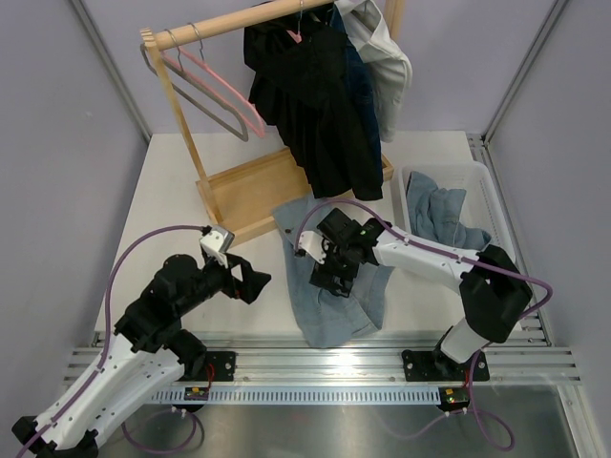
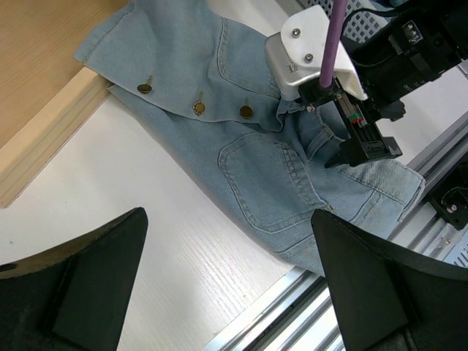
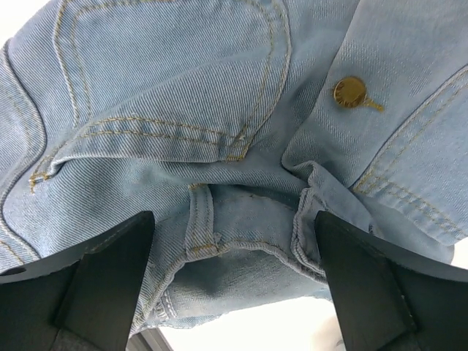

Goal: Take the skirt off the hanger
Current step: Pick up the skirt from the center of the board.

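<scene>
The light blue denim skirt [image 1: 336, 307] lies crumpled on the white table, off any hanger; it also shows in the left wrist view [image 2: 256, 161] and fills the right wrist view [image 3: 219, 110]. My right gripper [image 1: 329, 277] is open just over it, its fingers [image 3: 102, 285] on either side of a bunched waistband fold. It shows in the left wrist view too [image 2: 355, 142]. My left gripper [image 1: 250, 281] is open and empty, over bare table left of the skirt [image 2: 230, 292]. An empty pink hanger [image 1: 226, 88] and a grey hanger [image 1: 205, 110] hang on the wooden rack.
The wooden rack [image 1: 239, 19] with its base board [image 1: 253, 181] stands at the back, with black and light garments [image 1: 320, 105] hanging on it. A white basket [image 1: 485, 186] holding blue cloth sits at the right. A metal rail [image 1: 334, 363] runs along the near edge.
</scene>
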Controlling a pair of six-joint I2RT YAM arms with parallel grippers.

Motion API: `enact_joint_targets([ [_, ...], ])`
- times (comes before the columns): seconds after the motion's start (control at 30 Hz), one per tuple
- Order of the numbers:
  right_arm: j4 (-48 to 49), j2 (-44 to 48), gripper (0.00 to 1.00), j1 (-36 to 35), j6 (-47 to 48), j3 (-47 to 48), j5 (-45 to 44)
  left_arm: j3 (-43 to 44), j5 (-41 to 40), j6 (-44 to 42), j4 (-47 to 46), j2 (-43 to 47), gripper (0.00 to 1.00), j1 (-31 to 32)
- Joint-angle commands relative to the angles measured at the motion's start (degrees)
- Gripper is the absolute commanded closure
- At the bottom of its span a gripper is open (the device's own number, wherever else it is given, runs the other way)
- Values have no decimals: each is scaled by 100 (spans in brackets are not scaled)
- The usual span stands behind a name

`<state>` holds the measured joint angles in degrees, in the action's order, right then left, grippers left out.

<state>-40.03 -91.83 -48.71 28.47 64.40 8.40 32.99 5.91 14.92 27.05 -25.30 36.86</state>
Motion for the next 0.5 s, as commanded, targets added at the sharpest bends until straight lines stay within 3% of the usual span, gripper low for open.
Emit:
enact_joint_targets([
  [0.0,-216,-133,2,-33,-52,-85,-181,190,103,-68,-191,52,1,32],
  [0.07,-207,-335,5,-33,-175,-138,-278,199,121,-68,-182,51,1,23],
  [0.17,-294,-669,23,36,-350,-112,-366,199,129,-59,-182,69,1,23],
  [0.2,-330,-748,36,72,-412,-86,-366,190,121,-59,-182,86,1,23],
  [0.3,-479,-766,56,238,-579,90,-226,181,121,-50,-182,113,1,32],
  [0.33,-523,-653,73,274,-605,160,-129,181,121,-50,-200,122,1,23],
  [0.43,-707,-354,100,467,-606,396,125,181,121,-50,-200,113,1,23],
  [0.47,-769,-275,100,520,-597,467,196,181,121,-50,-200,113,1,32],
])
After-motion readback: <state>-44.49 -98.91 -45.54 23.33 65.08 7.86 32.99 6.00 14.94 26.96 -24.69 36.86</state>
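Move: Close beneath the open right hand lies the denim skirt, its middle about 2 cm ahead, 1 cm to the right and 5 cm below. The white basket stands around 30 cm to the right and 15 cm ahead, and the rack's wooden base about 10 cm to the left and 21 cm ahead. From the left hand, the skirt's middle is roughly 19 cm to the right, 5 cm ahead and 18 cm below. Dropping about 4 cm into the skirt's crumpled middle while sliding some 3 cm right, the right hand tips its fingers roughly 10 degrees closer to straight down, with a slight clockwise turn. The wide-open fingers close nearly shut and pinch a fold beside the pocket and the metal buttons, the hand just beginning to rise at the end. ##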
